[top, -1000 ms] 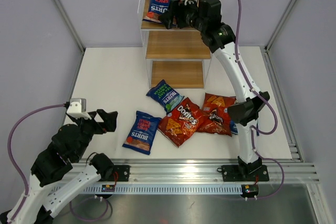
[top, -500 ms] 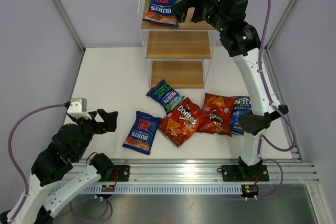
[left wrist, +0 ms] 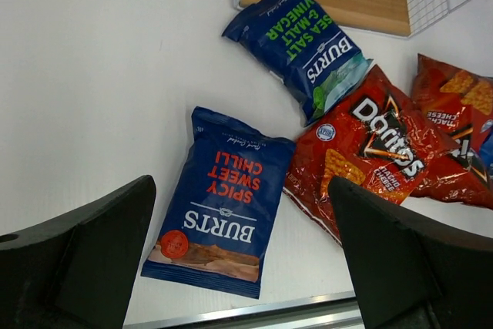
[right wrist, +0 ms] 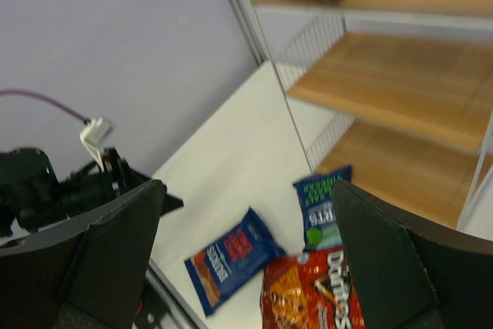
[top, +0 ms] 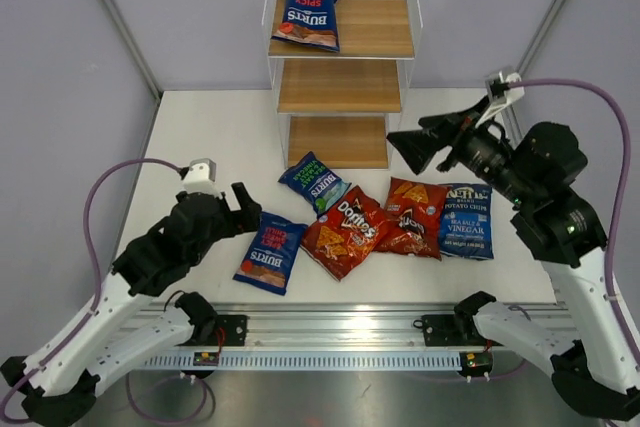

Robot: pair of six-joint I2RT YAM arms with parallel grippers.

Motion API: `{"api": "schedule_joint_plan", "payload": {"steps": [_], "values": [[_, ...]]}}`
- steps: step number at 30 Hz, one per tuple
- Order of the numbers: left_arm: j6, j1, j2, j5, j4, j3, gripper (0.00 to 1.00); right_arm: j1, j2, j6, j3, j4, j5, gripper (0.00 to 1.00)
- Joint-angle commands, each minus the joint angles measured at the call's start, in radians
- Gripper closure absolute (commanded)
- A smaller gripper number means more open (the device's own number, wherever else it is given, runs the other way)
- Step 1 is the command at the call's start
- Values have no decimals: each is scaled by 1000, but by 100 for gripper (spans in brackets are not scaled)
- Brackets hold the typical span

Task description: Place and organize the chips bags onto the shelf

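The shelf [top: 340,87] stands at the back of the table, and one dark blue Burts bag [top: 308,14] lies on its top board. Five chips bags lie on the table in front of it. They are a Burts chilli bag [top: 270,252], a Burts vinegar bag [top: 315,183], two red Doritos bags [top: 345,232] [top: 413,217] and a larger blue Sea Salt & Vinegar bag [top: 466,220]. My left gripper [top: 247,215] is open and empty, just left of the chilli bag [left wrist: 223,206]. My right gripper [top: 402,150] hangs open and empty above the Doritos, facing the shelf [right wrist: 400,82].
The white table [top: 210,147] ends in a metal rail [top: 340,332] at the near edge, where both arm bases sit. Grey walls enclose the sides and back. Purple cables loop from both wrists. The two lower shelf boards are bare.
My right arm has pulled back from the top shelf and moved to the right, above the table. My left arm has moved forward and right, toward the chilli bag.
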Motion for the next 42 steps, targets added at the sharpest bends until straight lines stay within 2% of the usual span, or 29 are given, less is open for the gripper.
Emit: {"api": "schedule_joint_plan", "payload": {"steps": [1,4,6,10,13,18,23,26,28,31,35,38,42], "values": [[-61,1,45,19,41,-22,1,4,-86,67,-224,29,1,1],[-73,1,46,19,37,-71,1,2,-205,78,-383,29,48,0],[-79,1,29,35,38,-136,1,4,-243,49,-452,10,26,1],[-94,1,9,119,87,-222,1,2,-303,61,-521,-66,-5,1],[-59,1,3,269,186,-269,1,2,-351,46,-586,-72,-91,1],[-122,28,10,245,225,-361,1,2,-405,12,-598,-125,-125,0],[-118,73,76,234,247,-387,1,2,-395,12,-606,-167,-154,1],[-62,75,156,340,365,-407,1,2,-401,30,-637,-127,-197,0],[-58,75,203,346,397,-404,1,2,-403,35,-641,-104,-226,1],[-53,84,329,279,358,-377,1,2,-405,39,-644,-86,-275,1],[-88,84,368,177,267,-337,1,2,-420,56,-670,-49,-338,1],[-61,84,357,167,267,-322,1,4,-434,59,-695,-23,-354,1],[31,84,414,240,287,-297,1,4,-429,69,-718,11,-379,1]]}}
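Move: The spicy chilli bag lies almost under the left hand, about 2 cm back, 2 cm to its right and 21 cm down. Seen from that hand, the sea salt bag is roughly 13 cm ahead and 12 cm right, the Doritos bag 3 cm ahead and 18 cm right. From the raised right hand the spicy chilli bag is about 27 cm left, 6 cm back and 47 cm below; the Doritos bag about 10 cm left, 2 cm back. Down onto the remaining spicy chilli bag comes the open left hand, sinking some 19 cm while the fingers tip nearly 30 degrees further down, and it stops low over the bag with a small lift at the end. The right hand, empty and open, leaves the shelf's height: first about 20 cm down, then 10 cm back, nodding down and turning counter-clockwise. ##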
